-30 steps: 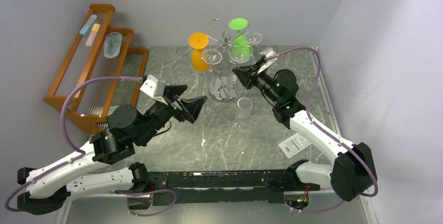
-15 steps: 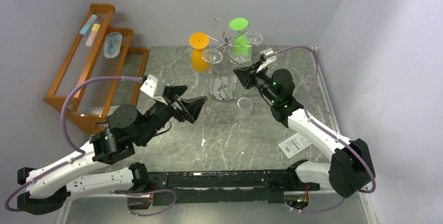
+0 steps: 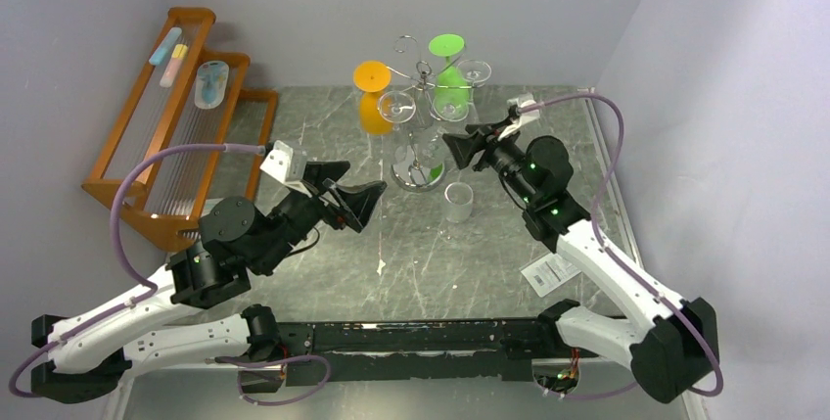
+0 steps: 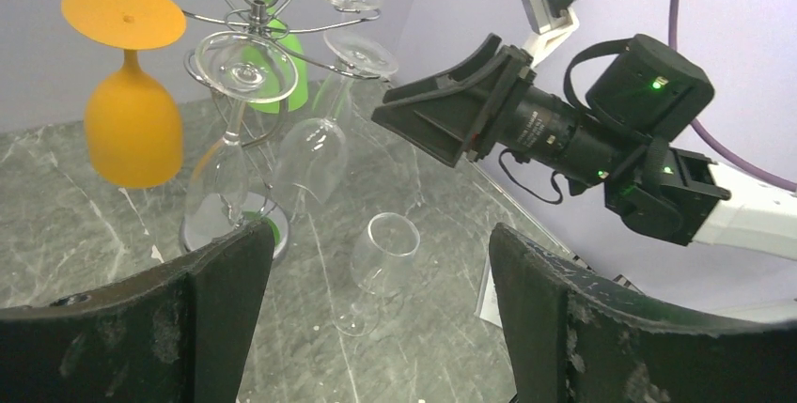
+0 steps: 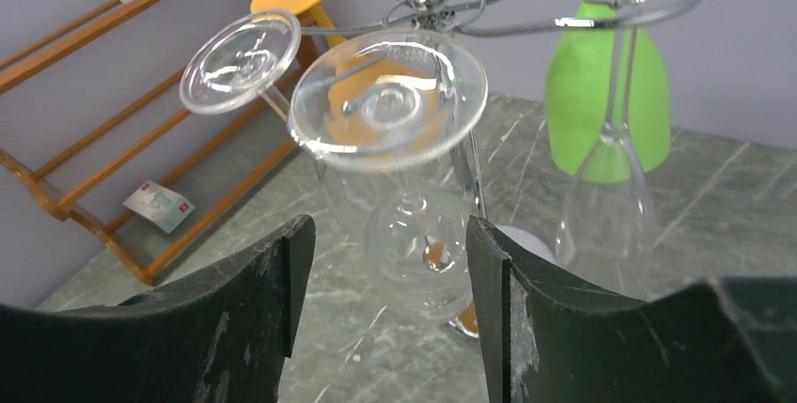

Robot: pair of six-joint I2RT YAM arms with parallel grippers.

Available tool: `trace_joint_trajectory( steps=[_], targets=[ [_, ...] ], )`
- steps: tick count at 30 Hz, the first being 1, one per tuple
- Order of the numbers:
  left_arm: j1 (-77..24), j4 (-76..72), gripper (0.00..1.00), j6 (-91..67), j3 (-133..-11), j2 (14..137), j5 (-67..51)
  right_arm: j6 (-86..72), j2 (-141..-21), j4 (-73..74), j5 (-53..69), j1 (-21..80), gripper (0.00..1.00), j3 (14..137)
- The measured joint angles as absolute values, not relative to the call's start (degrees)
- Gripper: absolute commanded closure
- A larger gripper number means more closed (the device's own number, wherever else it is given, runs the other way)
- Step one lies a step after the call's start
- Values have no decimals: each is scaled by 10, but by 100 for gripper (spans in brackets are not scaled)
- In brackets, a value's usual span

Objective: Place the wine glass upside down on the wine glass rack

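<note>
The chrome wine glass rack stands at the back on its round base. A clear wine glass hangs upside down from one arm, its bowl free of any finger. My right gripper is open just in front of that bowl, not touching it; from above, the right gripper sits right of the rack. Another clear wine glass stands upright on the table. My left gripper is open, hovering left of that upright glass.
Also hanging on the rack are an orange glass, a green glass and two more clear glasses. A brown wooden stepped rack lines the left wall. A paper label lies at the right.
My right gripper has opened and drawn back to the right from the rack, leaving the clear glass hanging. The left arm has not moved.
</note>
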State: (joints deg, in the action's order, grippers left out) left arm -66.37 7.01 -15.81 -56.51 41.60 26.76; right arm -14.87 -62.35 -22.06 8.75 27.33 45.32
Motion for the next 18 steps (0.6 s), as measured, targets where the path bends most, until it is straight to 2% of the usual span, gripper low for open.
trace_joint_trajectory(
  steps=[11, 18],
  targets=[
    [-664, 85, 11, -172, -554, 403, 279, -189, -496, -3, 66, 273, 36, 434],
    [-664, 91, 11, -198, -523, 401, 299, -231, -502, 117, 95, 274, 39, 468]
  ],
)
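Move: The last glass, standing on the table, lies nearly straight below the open right gripper, its middle some 22 cm down, 3 cm to the right and 1 cm back. The just-hung glass is about 6 cm ahead, 4 cm left and 3 cm lower; the rack's post is 15 cm ahead and 7 cm left, and the outer clear glass 12 cm ahead and 4 cm right. From the left gripper the standing glass is about 16 cm ahead, 19 cm right and far below. Draw the right gripper about 7 cm back from the just-hung glass, easing right at first and sinking some 5 cm towards the last glass on the table. Tip its fingers down by some 25 degrees as it goes, keeping them open and touching nothing. Meanwhile let the empty left gripper sink a few centimetres, fingers wide. ##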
